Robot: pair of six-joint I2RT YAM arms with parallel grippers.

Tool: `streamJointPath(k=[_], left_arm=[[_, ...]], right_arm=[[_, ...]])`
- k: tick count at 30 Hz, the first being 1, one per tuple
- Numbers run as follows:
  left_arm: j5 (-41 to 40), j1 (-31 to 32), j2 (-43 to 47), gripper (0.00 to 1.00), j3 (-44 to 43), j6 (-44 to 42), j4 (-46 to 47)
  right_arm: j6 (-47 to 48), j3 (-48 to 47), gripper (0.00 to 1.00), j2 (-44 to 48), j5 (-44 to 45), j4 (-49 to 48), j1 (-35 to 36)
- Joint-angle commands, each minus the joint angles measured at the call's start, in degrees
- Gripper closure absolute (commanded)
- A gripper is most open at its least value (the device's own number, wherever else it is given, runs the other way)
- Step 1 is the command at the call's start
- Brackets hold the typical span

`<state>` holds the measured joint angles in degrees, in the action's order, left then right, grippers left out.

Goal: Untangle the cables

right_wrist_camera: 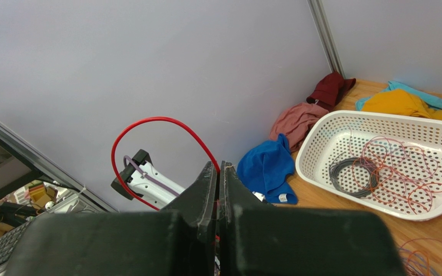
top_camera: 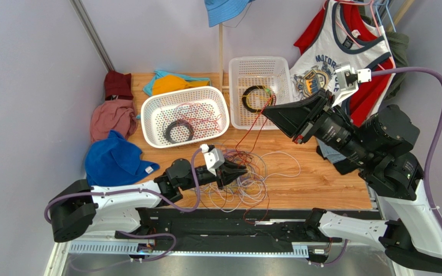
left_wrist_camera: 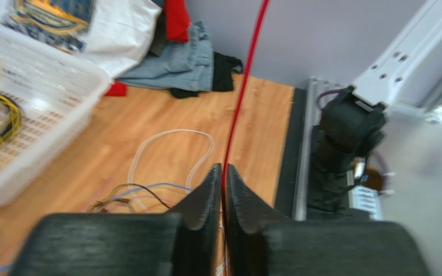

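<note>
A messy tangle of thin cables [top_camera: 251,179], white, red, purple and blue, lies on the wooden table in front of my left gripper; part of it shows in the left wrist view [left_wrist_camera: 130,195]. My left gripper [top_camera: 242,171] is raised over the tangle and shut on a red cable [left_wrist_camera: 242,98] that runs taut upward from the closed jaws [left_wrist_camera: 224,172]. My right gripper [top_camera: 267,110] is raised above the table and shut on the same red cable [top_camera: 257,131], whose free end loops out past the jaws [right_wrist_camera: 218,169] as a red arc [right_wrist_camera: 148,122].
A white basket [top_camera: 148,109] holds a black coil and orange-red wires. A second white basket [top_camera: 235,92] holds a black-yellow coil. Clothes lie at the left [top_camera: 114,158] and far edge [top_camera: 174,83]; shirts hang at the right [top_camera: 344,52]. A black rail [top_camera: 235,221] runs along the near edge.
</note>
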<state>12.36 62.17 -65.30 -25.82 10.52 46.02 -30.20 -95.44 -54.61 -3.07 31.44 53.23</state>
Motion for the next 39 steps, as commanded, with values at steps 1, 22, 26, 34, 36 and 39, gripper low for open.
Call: streamJointPath(k=[1,22,26,34,36,39], left_arm=[[-3.73,0.23,4.28,1.0,-2.56,-0.42,-1.18],[-43.73,-3.9,-0.52,1.0,-81.73,5.4,-87.85],[-45.23,-5.39,-5.62,1.0,-93.05,2.14,-89.08],[-36.89,-20.49,-15.91,1.0,-100.3,6.69,-94.71],[-33.64,-25.33,-17.66,1.0,-100.21,8.27,-94.45],[-30.82,-30.87,-19.77,1.0,-100.74,10.12,-93.49]], right_arm=[[0.84,0.95,1.0,2.13,0.78,-0.68,0.29],[-5.84,52.01,0.44,26.3,12.21,-6.13,0.2],[-6.54,55.7,0.43,29.12,12.48,-5.08,0.2],[-6.45,58.44,0.43,33.95,12.74,-2.88,0.2],[-6.19,58.44,0.44,34.22,12.48,-2.53,0.2],[-6.02,58.44,0.44,34.57,12.12,-2.0,0.2]])
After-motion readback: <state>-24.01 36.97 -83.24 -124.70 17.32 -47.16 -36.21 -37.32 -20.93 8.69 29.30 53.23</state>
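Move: The red cable runs right between the left fingertips, with its upper end still held by the right hand. For the left hand, the white basket lies about 30 cm ahead, 22 cm left and 18 cm below, and the clear bin roughly 38 cm ahead and 8 cm right at that same depth. The cable pile is some 9 cm ahead and 4 cm left of the left hand, 21 cm down; from the right hand it lies about 9 cm ahead, 8 cm left and 50 cm below. The left fingers finish closing on the red cable and the right hand opens halfway to let go. The left carries the cable up some 30 cm and left, then forward to the white basket, swinging about 60 degrees counter-clockwise to point forward. Meanwhile the right drops about 30 cm towards the cable pile, drifting slightly right, tips tilting down. ##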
